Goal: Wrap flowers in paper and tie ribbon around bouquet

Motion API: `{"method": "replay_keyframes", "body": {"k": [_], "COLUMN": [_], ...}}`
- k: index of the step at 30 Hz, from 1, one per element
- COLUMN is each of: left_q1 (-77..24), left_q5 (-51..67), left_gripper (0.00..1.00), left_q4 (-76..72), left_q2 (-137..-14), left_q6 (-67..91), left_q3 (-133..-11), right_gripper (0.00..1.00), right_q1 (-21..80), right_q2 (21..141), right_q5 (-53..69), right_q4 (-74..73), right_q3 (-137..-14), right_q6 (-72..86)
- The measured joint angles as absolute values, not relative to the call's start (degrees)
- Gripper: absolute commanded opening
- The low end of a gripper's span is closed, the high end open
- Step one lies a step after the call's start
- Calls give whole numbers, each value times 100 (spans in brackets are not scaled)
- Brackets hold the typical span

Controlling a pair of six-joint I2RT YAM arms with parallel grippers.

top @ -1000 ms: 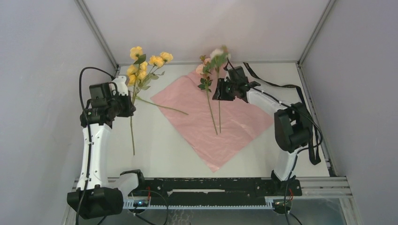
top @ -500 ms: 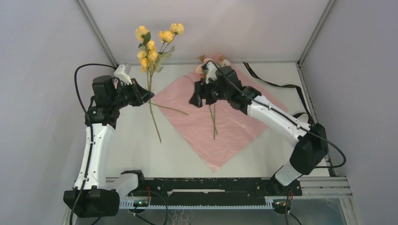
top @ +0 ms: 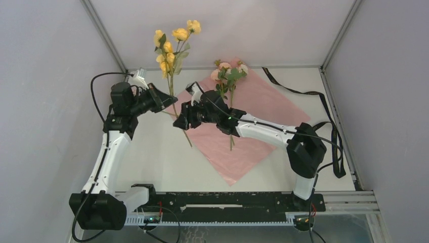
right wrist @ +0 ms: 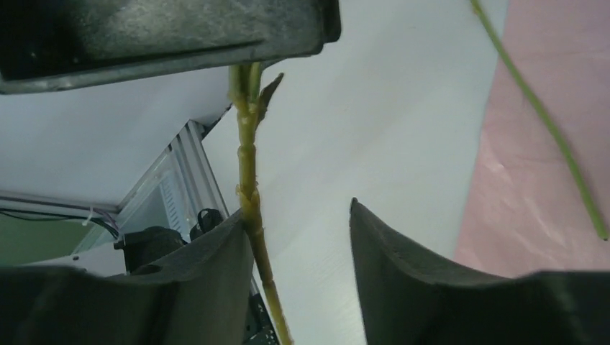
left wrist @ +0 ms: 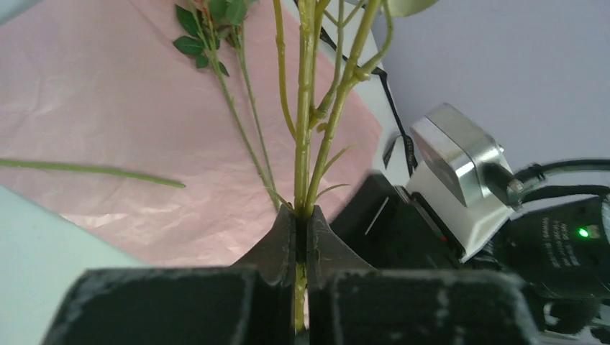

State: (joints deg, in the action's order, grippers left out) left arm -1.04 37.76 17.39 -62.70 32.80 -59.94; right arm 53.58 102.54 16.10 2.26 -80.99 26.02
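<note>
My left gripper [top: 163, 98] is shut on the stem of the yellow flowers [top: 174, 38] and holds them upright above the table; the pinched stem [left wrist: 302, 215] shows in the left wrist view. My right gripper [top: 181, 119] stands open just below. The lower stem [right wrist: 249, 183] runs between its fingers, against the left finger [right wrist: 216, 266]. The pink flowers [top: 230, 74] lie on the pink paper [top: 255, 119], which is spread flat. The dark ribbon [top: 291, 90] lies loose at the back right.
A single loose green stem [left wrist: 86, 170] lies across the paper's left edge. The ribbon trails along the right side, past the right arm's elbow [top: 306, 152]. Grey walls and metal posts close in the back and the sides.
My left gripper lifted the yellow flowers higher and carried them right. My right gripper left the pink flowers on the paper, swung left and opened round the yellow stem.
</note>
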Motion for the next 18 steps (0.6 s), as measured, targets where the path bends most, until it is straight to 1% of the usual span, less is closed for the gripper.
{"method": "replay_keyframes", "body": {"k": [1,2,3,4,5,6,7,10,11,12,15,18], "left_q1": [-115,-110,-104,-102,-99,-99,-95,64,217,366,954,1291], "left_q5": [3763,3723,3653,3632,3573,3509,3417,3050,2921,2777,2270,1723], "left_gripper": [0,0,1,15,34,51,65,84,94,99,100,100], "left_q4": [1638,1533,1452,1439,1444,1463,1505,1815,1903,1962,2137,2329], "left_q2": [-6270,-6281,-6311,-6335,-6379,-6416,-6451,-6593,-6692,-6803,-7452,-8296], "left_q6": [3306,3317,3330,3347,3350,3350,3312,3201,3197,3181,3201,3205], "left_q3": [-5935,-5859,-5795,-5782,-5782,-5784,-5789,-5806,-5824,-5852,-6088,-6506], "right_gripper": [23,10,0,0,0,0,0,0,0,0,0,1], "right_q1": [5341,5328,5321,5336,5343,5321,5266,4882,4703,4471,3802,3120], "right_q2": [10335,10416,10519,10562,10591,10600,10595,10442,10344,10221,9915,9703], "right_q5": [1634,1671,1719,1750,1787,1793,1782,1496,1378,1238,814,495], "right_q4": [261,244,187,180,169,130,58,-200,-329,-497,-1004,-1481], "right_q3": [-8110,-8184,-8326,-8394,-8447,-8453,-8442,-8106,-7944,-7752,-7373,-7153], "right_q6": [2650,2759,2834,2818,2856,2908,2917,2886,2856,2808,2624,2445]}}
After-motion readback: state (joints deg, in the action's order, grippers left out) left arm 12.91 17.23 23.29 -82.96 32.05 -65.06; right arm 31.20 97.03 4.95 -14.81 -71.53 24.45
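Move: The left hand still holds the yellow flowers' stems; the right gripper is open around them, about 5 cm back, 2 cm right and 7 cm below the left hand. From the right hand, the gripping spot is some 1 cm forward and 1 cm left, and the laid bundle on the paper about 12 cm forward, 19 cm right and 19 cm below. The middle of the last loose stem lies roughly 9 cm forward, 12 cm left and 26 cm below the left hand. Easing about a centimetre left onto the yellow stems, the right hand shuts on them below the left fingers, then swings them some 20 cm right, also forward and down, towards the laid bundle, turning clockwise about 30 degrees. The left fingers open wide only once the right ones are shut; that hand leaves empty, left, down and forward towards the loose stem, turning counter-clockwise and tipping down. ##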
